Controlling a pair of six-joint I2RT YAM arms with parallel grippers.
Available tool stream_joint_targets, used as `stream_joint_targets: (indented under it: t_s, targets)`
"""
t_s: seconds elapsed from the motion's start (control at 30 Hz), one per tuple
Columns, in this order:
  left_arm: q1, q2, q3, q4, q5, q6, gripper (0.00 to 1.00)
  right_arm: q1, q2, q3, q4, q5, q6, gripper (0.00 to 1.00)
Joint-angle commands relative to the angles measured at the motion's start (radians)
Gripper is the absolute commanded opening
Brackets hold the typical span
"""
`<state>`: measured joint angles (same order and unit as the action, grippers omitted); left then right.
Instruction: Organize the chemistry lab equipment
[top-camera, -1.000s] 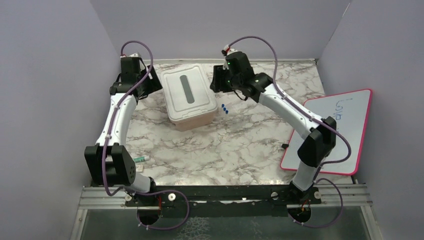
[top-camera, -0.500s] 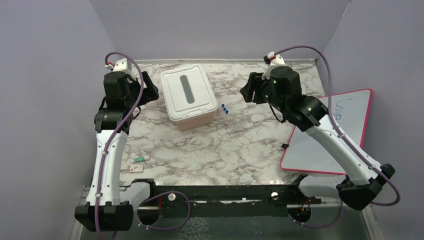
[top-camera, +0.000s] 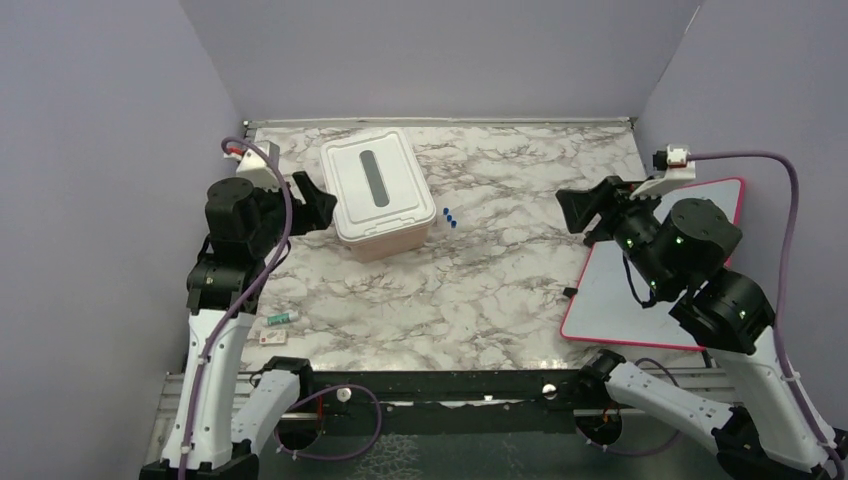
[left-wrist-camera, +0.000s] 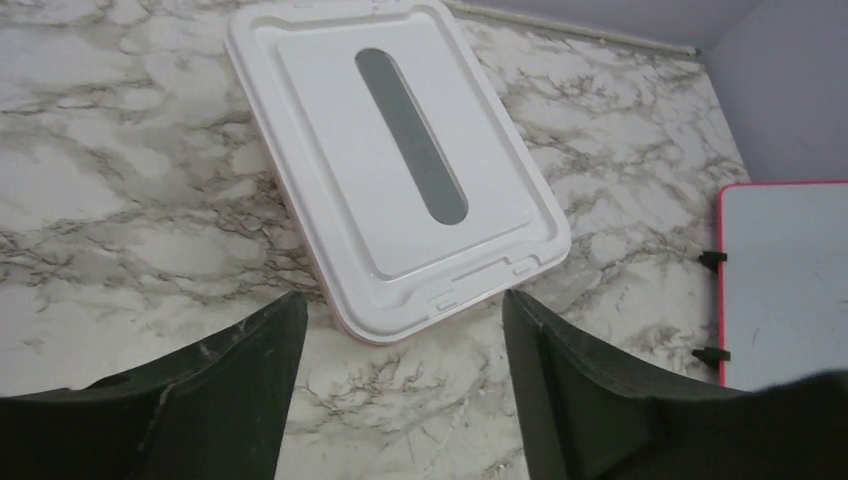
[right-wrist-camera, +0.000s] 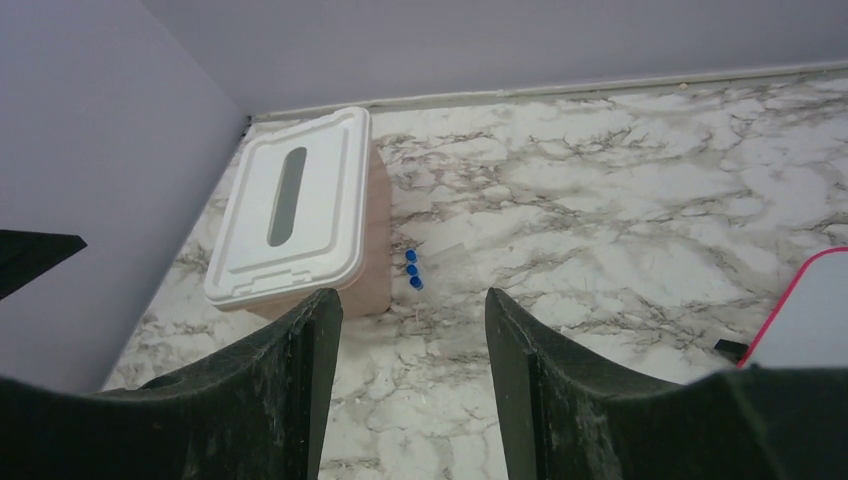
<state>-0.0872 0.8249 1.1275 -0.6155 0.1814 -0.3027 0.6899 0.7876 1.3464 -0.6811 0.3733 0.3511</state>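
Three tiny blue pieces (top-camera: 450, 217) (right-wrist-camera: 411, 269) lie in a row on the marble, just right of the pink tub (top-camera: 375, 190) with its white lid on (left-wrist-camera: 400, 170) (right-wrist-camera: 300, 210). A small green-and-white tube and a small flat box lie near the left front. My left gripper (top-camera: 318, 203) (left-wrist-camera: 402, 295) hangs open above the tub's near-left corner, holding nothing. Also open and holding nothing, my right gripper (top-camera: 575, 215) (right-wrist-camera: 412, 292) is raised at the right and faces the tub and the blue pieces from a distance. No other equipment shows.
The pink-framed whiteboard (top-camera: 650, 270) (left-wrist-camera: 780, 270) lies at the right edge, with a small black clip (top-camera: 568, 292) at its left side. Purple walls close off the left, back and right.
Both arms have pulled back from the tub's sides toward the near edge and risen. The right arm swung far right, over the whiteboard. Both grippers stay open.
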Motion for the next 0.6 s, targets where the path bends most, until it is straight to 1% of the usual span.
stream_joint_targets:
  t_s: [0.0,0.07,0.1,0.3,0.37,0.43,0.57]
  targets:
    - [-0.004,0.116,-0.069,0.127,0.195,-0.084,0.59,0.002,0.051,-0.05,-0.044,-0.008,0.035,0.59]
    - [-0.008,0.19,-0.074,0.165,0.233,-0.106,0.48,0.002,0.056,-0.081,-0.026,-0.031,0.048,0.58]
    - [-0.018,0.222,-0.075,0.182,0.235,-0.109,0.46,0.001,0.055,-0.1,-0.014,-0.042,0.054,0.58]
    - [-0.095,0.423,-0.052,0.214,0.168,-0.119,0.45,0.001,0.033,-0.166,0.026,-0.086,0.071,0.58]
    - [-0.126,0.466,-0.044,0.213,0.161,-0.116,0.42,0.002,0.027,-0.183,0.032,-0.09,0.075,0.58]
    - [-0.152,0.488,-0.046,0.211,0.15,-0.121,0.4,0.001,0.024,-0.191,0.03,-0.086,0.074,0.58]
    - [-0.181,0.477,-0.084,0.186,0.116,-0.136,0.4,0.001,0.018,-0.196,0.022,-0.065,0.074,0.58]
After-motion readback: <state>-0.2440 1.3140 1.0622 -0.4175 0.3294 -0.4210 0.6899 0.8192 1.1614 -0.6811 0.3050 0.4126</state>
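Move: The white lid on the pink box has its middle about 14 cm ahead of the left gripper, 9 cm to its right and 16 cm below. The blue-capped tubes lie on the table about 12 cm ahead of that gripper, 27 cm to its right and 31 cm down; the green tube lies some 13 cm back and 14 cm to its left, on the table. From the right gripper the lid is roughly 20 cm ahead, 35 cm to the left and 24 cm below. Bring the left gripper down about 13 cm while swinging it 9 cm right and 6 cm forward, over the near-left part of the white lid. Tip the fingers some 25 degrees further down, turn them a little clockwise and close them to under half open, ending close over the lid; contact can't be made out. Lower the empty right gripper about 9 cm, easing slightly left, its fingers still half open. ##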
